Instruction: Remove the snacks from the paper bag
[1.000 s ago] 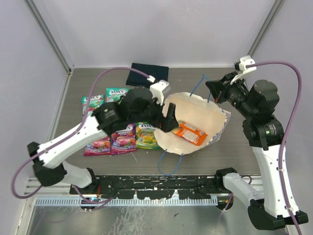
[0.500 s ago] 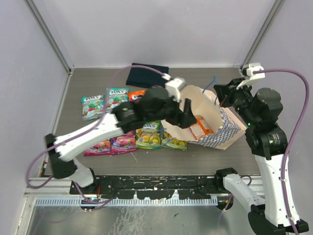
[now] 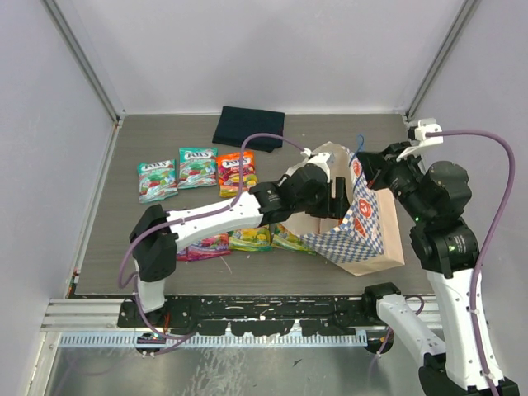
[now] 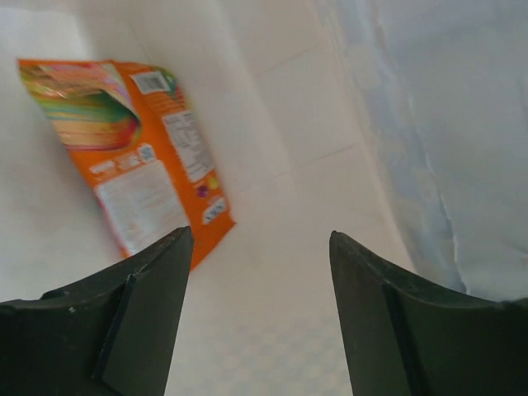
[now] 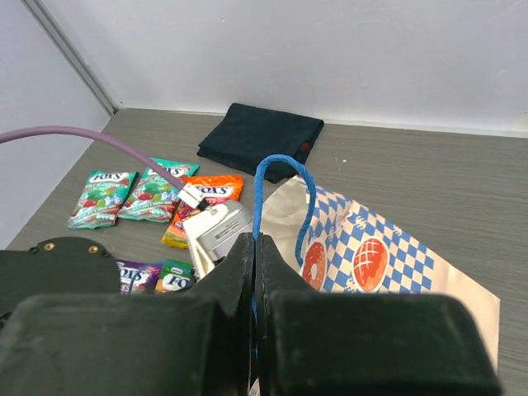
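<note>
The checkered paper bag [image 3: 363, 227] lies on its side at centre right, mouth toward the left. My right gripper [image 5: 254, 241] is shut on its blue cord handle [image 5: 285, 165] and holds the mouth up. My left gripper [image 4: 260, 235] is inside the bag, open, with nothing between its fingers. An orange snack pouch [image 4: 140, 165] lies on the cream inner wall just beyond and left of the left fingertip. On the table outside lie more snacks: two teal [image 3: 157, 179] [image 3: 196, 167], one orange [image 3: 237, 171], a purple one [image 3: 206, 245] and green ones [image 3: 252, 239].
A folded navy cloth [image 3: 249, 127] lies at the back of the table. The left forearm [image 3: 223, 219] stretches over the front row of pouches. Grey walls close the table on three sides; the arms' base rail [image 3: 247, 312] runs along the near edge.
The bag has been tipped from mouth-up onto its side, checkered face now showing. My left gripper has moved right, into the mouth, and its jaws have narrowed. The right gripper keeps the handle.
</note>
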Controlling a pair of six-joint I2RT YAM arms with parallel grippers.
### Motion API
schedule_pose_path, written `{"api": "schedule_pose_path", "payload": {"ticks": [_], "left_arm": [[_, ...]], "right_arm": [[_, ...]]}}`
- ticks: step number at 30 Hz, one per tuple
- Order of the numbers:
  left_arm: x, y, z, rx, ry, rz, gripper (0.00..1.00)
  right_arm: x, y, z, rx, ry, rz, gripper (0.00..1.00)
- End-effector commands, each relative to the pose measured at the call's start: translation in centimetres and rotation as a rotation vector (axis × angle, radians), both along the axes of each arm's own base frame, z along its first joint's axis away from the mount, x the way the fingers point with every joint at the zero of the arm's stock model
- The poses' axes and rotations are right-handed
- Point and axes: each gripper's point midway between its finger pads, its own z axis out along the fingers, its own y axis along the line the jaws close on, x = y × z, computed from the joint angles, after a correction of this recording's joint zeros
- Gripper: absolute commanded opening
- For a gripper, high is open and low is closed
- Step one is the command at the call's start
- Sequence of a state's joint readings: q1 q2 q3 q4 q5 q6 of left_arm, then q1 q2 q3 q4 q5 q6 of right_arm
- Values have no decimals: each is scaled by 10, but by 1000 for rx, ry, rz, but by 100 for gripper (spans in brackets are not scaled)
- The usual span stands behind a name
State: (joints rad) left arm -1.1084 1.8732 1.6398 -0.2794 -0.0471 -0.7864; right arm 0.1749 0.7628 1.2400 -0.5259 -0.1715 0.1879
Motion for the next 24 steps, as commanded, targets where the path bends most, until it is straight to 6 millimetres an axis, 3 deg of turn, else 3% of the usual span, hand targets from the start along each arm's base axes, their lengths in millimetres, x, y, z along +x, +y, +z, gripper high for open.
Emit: {"api": "schedule_pose_path", "payload": {"ticks": [1, 5, 9, 13, 16, 20, 24], "left_arm": [[3, -28, 33, -206, 103, 7, 70], [1, -34, 10, -202, 200, 36, 78], [4, -33, -31, -101, 214, 112, 86], [11, -35, -75, 11, 207, 156, 87], [8, -46, -97, 34, 235, 133, 87], [-3, -68, -102, -1, 272, 78, 91], [-5, -91, -93, -126, 278, 22, 91]], "right_arm": [[-3, 10, 28, 29, -132, 57, 1], [2, 9, 22, 7, -140, 51, 1], [3, 12, 24, 21, -149, 69, 1], [1, 18, 27, 38, -153, 99, 1], [1, 21, 27, 50, -151, 113, 1], [0, 24, 26, 70, -149, 132, 1], [0, 30, 25, 95, -148, 163, 1]]}}
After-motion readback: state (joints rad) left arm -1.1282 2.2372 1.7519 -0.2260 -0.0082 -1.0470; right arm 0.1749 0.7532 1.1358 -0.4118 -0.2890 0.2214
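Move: The orange snack lies inside the tipped bag, about 5 cm ahead of the left hand, 9 cm to its right and 17 cm below. The paper bag's middle is roughly 3 cm ahead, 8 cm right and 10 cm down; a green packet lies on the table 3 cm back, 12 cm left and 20 cm down. From the right hand, the orange snack is some 2 cm ahead, 4 cm right and 36 cm below. Opening wider, the left hand sinks some 14 cm inside the bag towards the orange snack; the right keeps the handle. ##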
